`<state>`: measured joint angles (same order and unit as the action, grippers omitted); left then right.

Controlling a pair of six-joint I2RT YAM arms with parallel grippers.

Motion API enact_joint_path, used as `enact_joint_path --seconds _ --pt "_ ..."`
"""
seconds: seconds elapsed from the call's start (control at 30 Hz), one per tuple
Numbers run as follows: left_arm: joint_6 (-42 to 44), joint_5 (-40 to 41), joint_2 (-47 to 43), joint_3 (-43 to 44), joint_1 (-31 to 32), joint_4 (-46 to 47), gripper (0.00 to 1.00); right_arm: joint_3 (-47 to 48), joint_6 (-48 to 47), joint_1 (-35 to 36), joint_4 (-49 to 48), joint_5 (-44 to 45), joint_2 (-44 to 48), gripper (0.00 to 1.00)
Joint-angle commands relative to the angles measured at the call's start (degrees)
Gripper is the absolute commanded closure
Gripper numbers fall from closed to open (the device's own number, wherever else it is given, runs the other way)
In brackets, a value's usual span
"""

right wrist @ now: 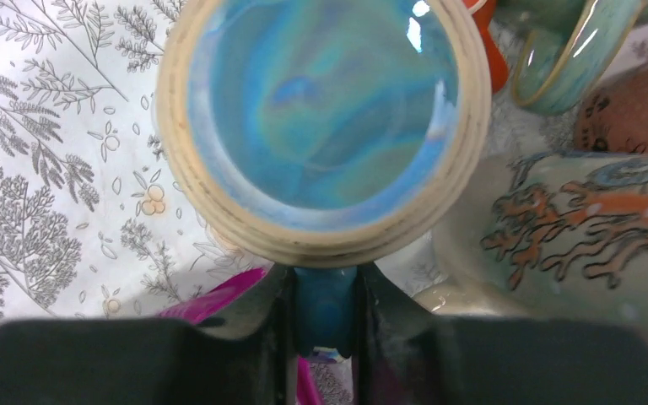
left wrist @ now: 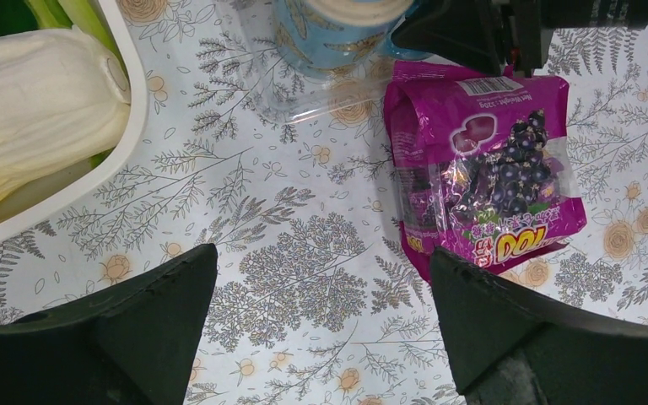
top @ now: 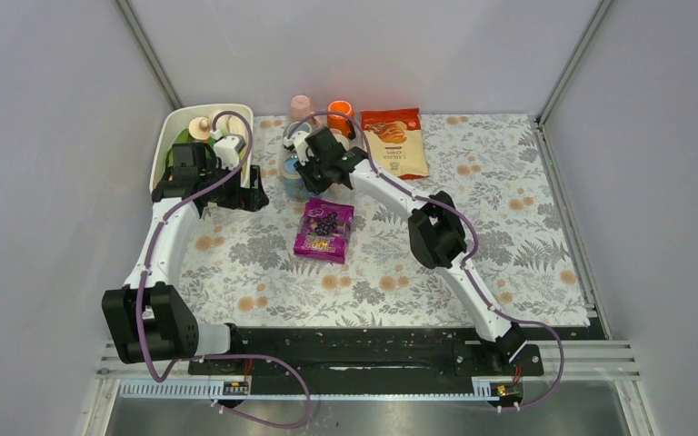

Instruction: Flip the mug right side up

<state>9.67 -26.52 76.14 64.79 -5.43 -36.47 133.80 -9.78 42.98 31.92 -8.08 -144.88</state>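
The blue mug (top: 293,178) stands upside down in a clear plastic tray on the floral mat, left of centre at the back. Its beige foot ring and glazed base (right wrist: 321,126) face up in the right wrist view. My right gripper (right wrist: 325,312) is shut on the mug's blue handle, one finger on each side of it. The mug's body (left wrist: 337,29) also shows at the top edge of the left wrist view. My left gripper (left wrist: 321,329) hangs open over bare mat beside the white tub, holding nothing.
A purple snack bag (top: 324,230) lies just in front of the mug. The white tub (top: 171,136) with vegetables stands at the back left. A pink cup (top: 301,108), an orange cup (top: 340,114) and a chips bag (top: 394,142) stand behind.
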Motion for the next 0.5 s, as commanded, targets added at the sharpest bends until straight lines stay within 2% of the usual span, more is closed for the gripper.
enact_joint_path --seconds 0.0,0.17,0.3,0.37,0.47 --pt "1.36 -1.71 -0.24 1.51 -0.12 0.83 0.01 3.23 -0.49 1.37 2.67 1.66 0.98 0.99" --pt "1.7 -4.88 -0.24 3.22 -0.98 -1.07 0.01 2.46 4.89 1.34 -1.76 -4.39 5.92 1.0" --pt "-0.52 -4.87 0.37 8.23 -2.52 -4.42 0.04 0.75 14.1 1.33 -9.39 -8.04 12.62 1.0" --pt "-1.36 -3.66 -0.55 10.06 -2.55 -4.79 0.04 -4.29 19.95 1.32 -17.03 -9.85 17.43 1.0" --pt "-3.39 -6.84 -2.34 12.6 -2.5 -4.85 0.03 -15.76 30.12 1.38 -32.29 -9.72 25.66 1.0"
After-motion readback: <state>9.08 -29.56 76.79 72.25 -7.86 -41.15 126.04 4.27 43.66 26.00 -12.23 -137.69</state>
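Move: Already pinched by its handle in the right hand, the upturned blue mug has its middle about 3 cm ahead, 5 cm left and 1 cm below. The tall beige mug stands roughly 6 cm ahead and 6 cm right of this hand, the green mug some 11 cm ahead and 3 cm left, and the purple grape bag lies about 11 cm back and 3 cm right. From the left hand, the blue mug is about 9 cm ahead, 8 cm right and 11 cm lower. Keeping its pinch on the handle, the right hand first eases back and a little left, drawing the blue mug away from the tall beige mug, then lifts about 4 cm while tilting some 15 degrees, chiefly so its left side rises. The left hand, empty and wide open, hovers briefly, then rises about 4 cm too. ##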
